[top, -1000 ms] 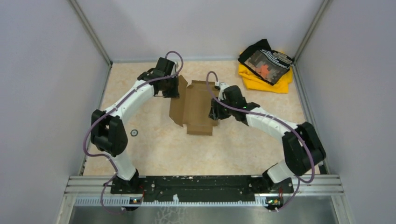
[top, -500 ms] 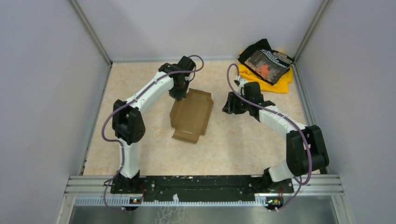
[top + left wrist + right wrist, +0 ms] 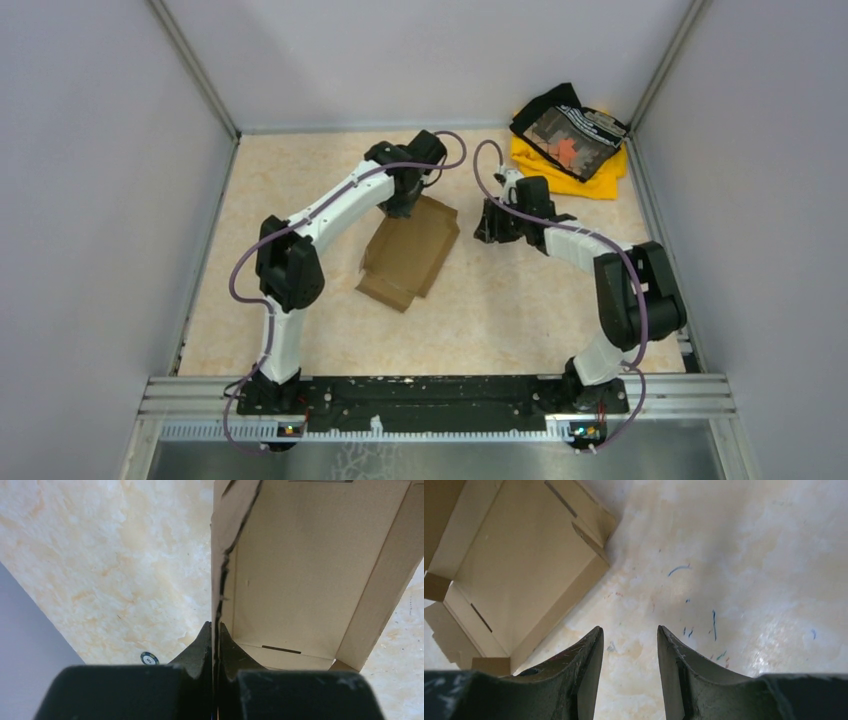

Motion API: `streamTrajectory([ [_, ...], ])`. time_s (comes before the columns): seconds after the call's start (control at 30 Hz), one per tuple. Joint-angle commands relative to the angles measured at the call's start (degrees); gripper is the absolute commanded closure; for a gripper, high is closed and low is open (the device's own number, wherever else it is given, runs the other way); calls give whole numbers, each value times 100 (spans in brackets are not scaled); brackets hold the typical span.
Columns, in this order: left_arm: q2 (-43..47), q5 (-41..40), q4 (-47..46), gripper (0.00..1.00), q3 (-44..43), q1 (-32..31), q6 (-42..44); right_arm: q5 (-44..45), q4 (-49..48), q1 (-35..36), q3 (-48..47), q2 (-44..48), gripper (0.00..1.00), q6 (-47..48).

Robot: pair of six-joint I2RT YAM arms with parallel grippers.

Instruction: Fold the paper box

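Observation:
The paper box [image 3: 410,250] is a plain brown cardboard tray with raised side walls, lying askew at the table's middle. My left gripper [image 3: 406,205] is shut on the box's raised left flap; in the left wrist view the thin cardboard edge [image 3: 216,605] runs up from between the closed fingertips [image 3: 214,626], with the box's inside [image 3: 300,565] to the right. My right gripper [image 3: 487,228] hovers to the right of the box, open, with only bare tabletop between its fingers [image 3: 628,630]. The box [image 3: 519,570] shows at upper left of the right wrist view.
A yellow and black cloth pile [image 3: 570,140] lies in the back right corner. Grey walls enclose the table on three sides. A small round disc [image 3: 148,657] sits on the tabletop left of the box. Pen marks [image 3: 714,617] stain the surface near the right gripper.
The left gripper has swung right with the box flap in its grip, turning and shifting the box. The right gripper has left the box and pulled back to the right.

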State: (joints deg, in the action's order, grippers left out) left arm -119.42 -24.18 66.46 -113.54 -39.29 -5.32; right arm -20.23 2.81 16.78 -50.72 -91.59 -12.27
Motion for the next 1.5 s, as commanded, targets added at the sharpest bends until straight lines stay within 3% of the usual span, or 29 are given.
streamTrajectory([
  [0.0, 123, -227, -93, 96, -219, -134, 312, 72, -1007, -15, -381, -159, 57, 317],
  [0.27, 166, -360, -300, 97, -232, -291, 618, 32, -1423, -15, -705, -733, 57, 427],
  [0.87, 484, -2768, -988, 94, -207, -1267, 1904, -230, -2615, -179, -27, -928, 57, -349],
  [1.17, 606, -3524, -1753, 93, 561, -1725, 2814, -1393, -4890, -897, 776, -1274, 57, -1693],
  [1.47, 348, -3956, -1815, 93, 846, -2210, 2793, -2218, -6139, -983, 357, -2090, 59, -2877],
])
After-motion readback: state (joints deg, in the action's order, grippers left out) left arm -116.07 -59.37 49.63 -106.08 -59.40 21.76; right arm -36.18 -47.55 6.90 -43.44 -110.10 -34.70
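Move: Still pinched in the left fingers is the box's raised lid edge. The box's far right corner, where both hands are working, lies about 11 cm right of the left hand, 1 cm ahead and 10 cm below; its tray middle is 8 cm back, 3 cm right and 12 cm below. From the open right hand that corner is some 4 cm ahead, 5 cm left and 3 cm lower, with the yellow cloth roughly 13 cm ahead and 16 cm right. Keeping its pinch on the lid edge, the left hand hoists the box about 8 cm while carrying it some 7 cm right towards the right hand, its wrist swinging some 25 degrees clockwise and tipping the fingers up and outward. The open right hand first slides about 6 cm forward beside the box's far right corner, then mostly stays there, rolling its left side up without closing. ##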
